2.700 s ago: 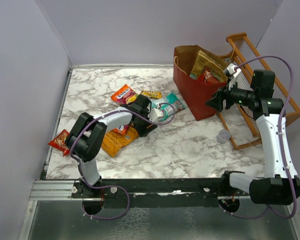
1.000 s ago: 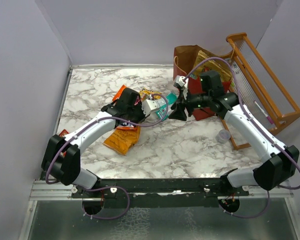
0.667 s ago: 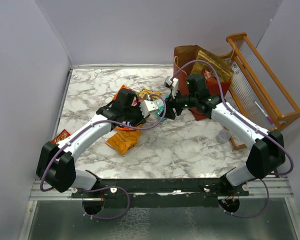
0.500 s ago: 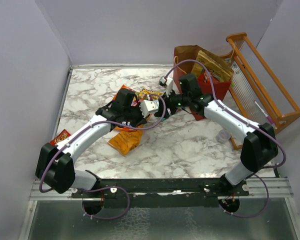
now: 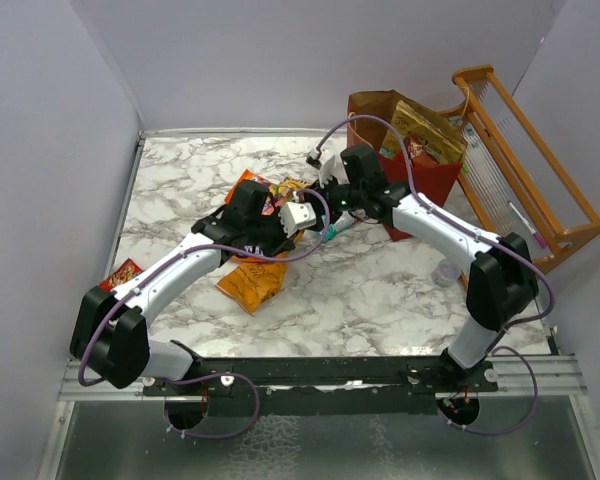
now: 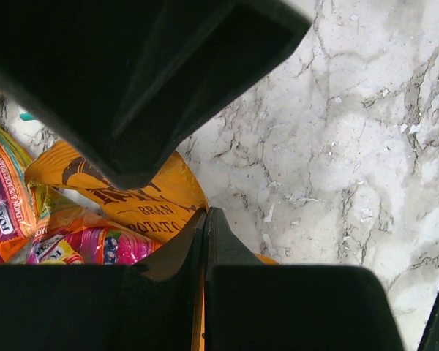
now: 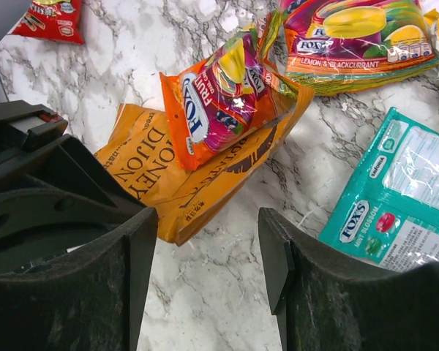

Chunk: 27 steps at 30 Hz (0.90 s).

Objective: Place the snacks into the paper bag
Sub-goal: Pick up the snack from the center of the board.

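Observation:
My left gripper (image 5: 272, 240) (image 6: 205, 219) is shut, pinching the edge of the orange chip packet (image 5: 245, 290) (image 6: 132, 197) (image 7: 168, 175); an orange sliver shows between its fingers. My right gripper (image 5: 332, 205) (image 7: 208, 219) hangs open over bare marble, with that orange packet to its left and a teal Fox's pouch (image 7: 395, 197) to its right. An orange-pink Fox's fruit packet (image 7: 219, 95) lies on the orange one. Beyond it is a yellow-purple Fox's packet (image 7: 351, 33). The red paper bag (image 5: 420, 185) stands at the back right and holds a tan chip bag (image 5: 420, 125).
A small dark red packet (image 5: 120, 275) (image 7: 55, 18) lies by the table's left edge. An orange wooden rack (image 5: 520, 150) stands right of the bag, with a small clear cup (image 5: 447, 272) in front of it. Grey walls enclose the marble table.
My right arm has swung left from the paper bag to the snack pile, its jaws opening slightly. My left gripper closed and rose, the orange packet moving with it.

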Each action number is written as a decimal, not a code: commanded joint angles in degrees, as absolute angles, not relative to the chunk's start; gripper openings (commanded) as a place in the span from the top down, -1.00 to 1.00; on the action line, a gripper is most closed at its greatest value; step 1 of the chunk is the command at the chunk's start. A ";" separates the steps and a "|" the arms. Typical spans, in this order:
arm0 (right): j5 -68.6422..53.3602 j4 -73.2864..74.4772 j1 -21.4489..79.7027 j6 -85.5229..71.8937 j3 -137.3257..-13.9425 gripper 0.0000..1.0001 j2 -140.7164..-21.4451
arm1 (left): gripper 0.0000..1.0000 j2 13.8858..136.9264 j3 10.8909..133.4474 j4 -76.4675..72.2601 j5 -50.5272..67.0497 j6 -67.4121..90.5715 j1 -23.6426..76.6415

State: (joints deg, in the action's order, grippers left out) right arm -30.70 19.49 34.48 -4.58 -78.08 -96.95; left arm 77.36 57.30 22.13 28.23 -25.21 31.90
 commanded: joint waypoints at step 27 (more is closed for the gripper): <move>-17.56 24.84 38.62 1.98 -87.32 0.98 -97.06 | 0.20 71.46 56.54 22.61 30.91 -26.63 28.00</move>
State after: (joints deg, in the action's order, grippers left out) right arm -21.21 24.93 38.74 -3.57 -85.89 -103.42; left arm 75.09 56.12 20.21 29.06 -25.23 30.74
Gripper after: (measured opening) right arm 0.017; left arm 0.283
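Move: The left hand already holds the orange snack by its raised edge; the bag's middle lies about 6 cm left of it, 3 back and 5 below. From the open right hand that middle is roughly 11 cm left, 7 back and 7 below, the raised edge just under its fingers. The fruit candy bag sits some 15 cm left and 2 back, the lemon candy bag 14 left and 8 ahead, the teal bag 4 right and 5 ahead, all about 9 below. Right hand sinks about 4 cm and leftward, pinches the orange snack's raised edge, lifts slightly; left fingers begin opening. ##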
